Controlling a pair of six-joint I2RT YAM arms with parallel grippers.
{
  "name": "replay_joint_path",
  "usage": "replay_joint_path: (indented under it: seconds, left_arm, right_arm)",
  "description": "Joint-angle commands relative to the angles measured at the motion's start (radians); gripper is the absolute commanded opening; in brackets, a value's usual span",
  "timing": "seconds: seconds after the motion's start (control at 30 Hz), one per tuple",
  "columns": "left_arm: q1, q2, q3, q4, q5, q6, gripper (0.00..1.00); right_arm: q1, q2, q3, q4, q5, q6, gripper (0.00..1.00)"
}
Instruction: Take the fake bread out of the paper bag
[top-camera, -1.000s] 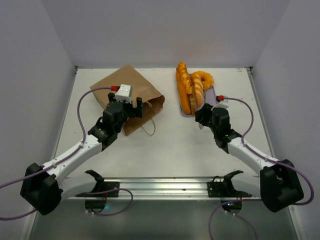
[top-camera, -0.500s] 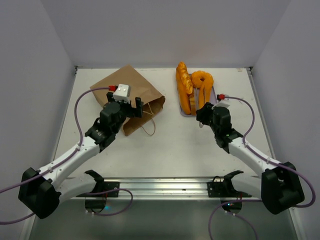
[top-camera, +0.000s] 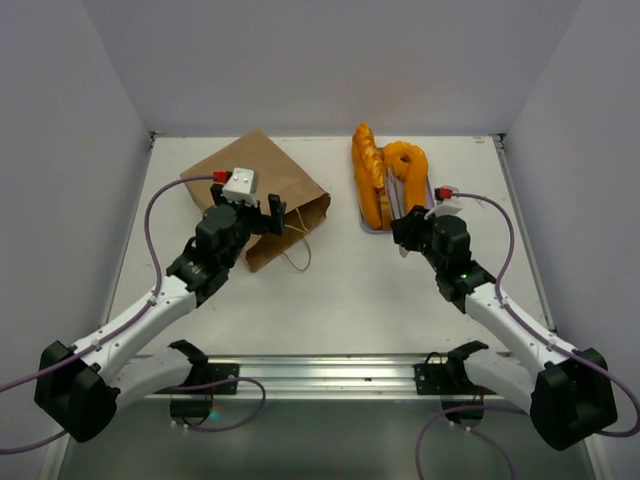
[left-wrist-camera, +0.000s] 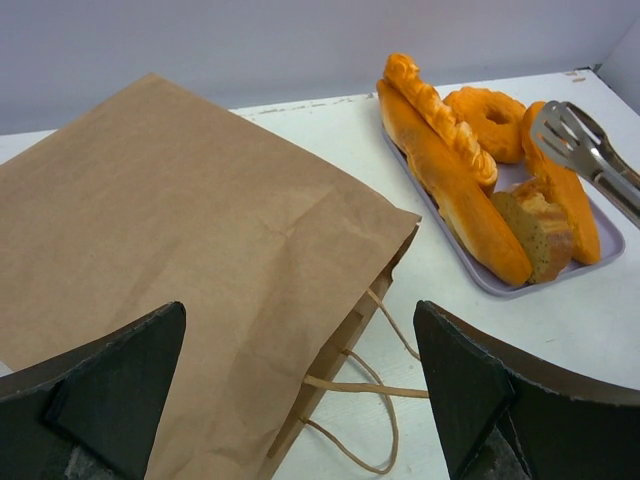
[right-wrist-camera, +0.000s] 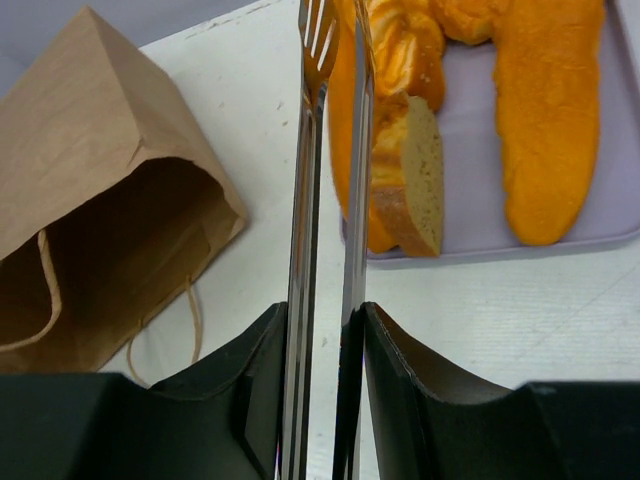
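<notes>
The brown paper bag (top-camera: 268, 188) lies flat on the table, its mouth and cord handles (left-wrist-camera: 385, 395) facing right. My left gripper (top-camera: 262, 214) hovers open just above that mouth (left-wrist-camera: 300, 312); nothing is between its fingers. The fake bread (top-camera: 384, 178) is heaped on the lavender tray (left-wrist-camera: 560, 276): long scored loaves (left-wrist-camera: 450, 190), a ring piece (left-wrist-camera: 492, 118) and a cut piece (right-wrist-camera: 412, 170). My right gripper (top-camera: 406, 228) is shut on long metal tongs (right-wrist-camera: 314, 150), whose nearly closed tips (left-wrist-camera: 575, 140) reach over the tray. The bag's opening (right-wrist-camera: 120, 250) looks dark, with no bread showing inside.
The tray (top-camera: 371, 227) sits at the back right, close to the bag's mouth. Grey walls enclose the white table on three sides. A metal rail (top-camera: 320, 372) runs along the near edge between the arm bases.
My right gripper has squeezed the tongs' arms closer together, and that arm has shifted slightly. The left gripper has risen a little, still open.
</notes>
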Motion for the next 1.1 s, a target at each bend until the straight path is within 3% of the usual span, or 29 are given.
replay_joint_path:
  seconds: [0.0,0.4,0.8,1.07]
  left_arm:
    - [0.001,-0.029,0.013,0.019,0.004,-0.014,1.00]
    - [-0.001,-0.192,-0.158,0.111,-0.030,-0.065,1.00]
    - [-0.002,-0.365,-0.336,0.194,-0.024,-0.060,1.00]
    - [-0.002,-0.423,-0.377,0.188,-0.017,-0.065,1.00]
  right_arm:
    - [0.040,-0.053,0.015,-0.017,-0.059,-0.044,0.38]
    - [0.333,-0.133,-0.066,-0.088,0.081,-0.090,0.38]
    - [0.402,-0.090,-0.152,-0.042,0.146,-0.046,0.38]
    - [0.402,0.034,-0.190,0.075,0.122,-0.014,0.38]
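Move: The right gripper still holds the tongs. The clear table between bag mouth and tray lies roughly 7 cm back, 8 cm to its left and 16 cm below. The tray of bread is centred about 16 cm straight ahead, the bag's mouth about 5 cm ahead and 25 cm to the left. From the open left gripper, the bag's mouth is some 3 cm ahead, 8 cm right and 17 cm lower, and that clear table about 9 cm back and 26 cm right. Keep the tongs pinched in the right gripper and draw them off the tray, back and left about 12 cm, nearly level at first, then sink some 10 cm towards the clear table, turning the hand about 20 degrees counter-clockwise and tipping it slightly down. Meanwhile, pull the empty left gripper back and a little left from the bag, fingers wide open. ##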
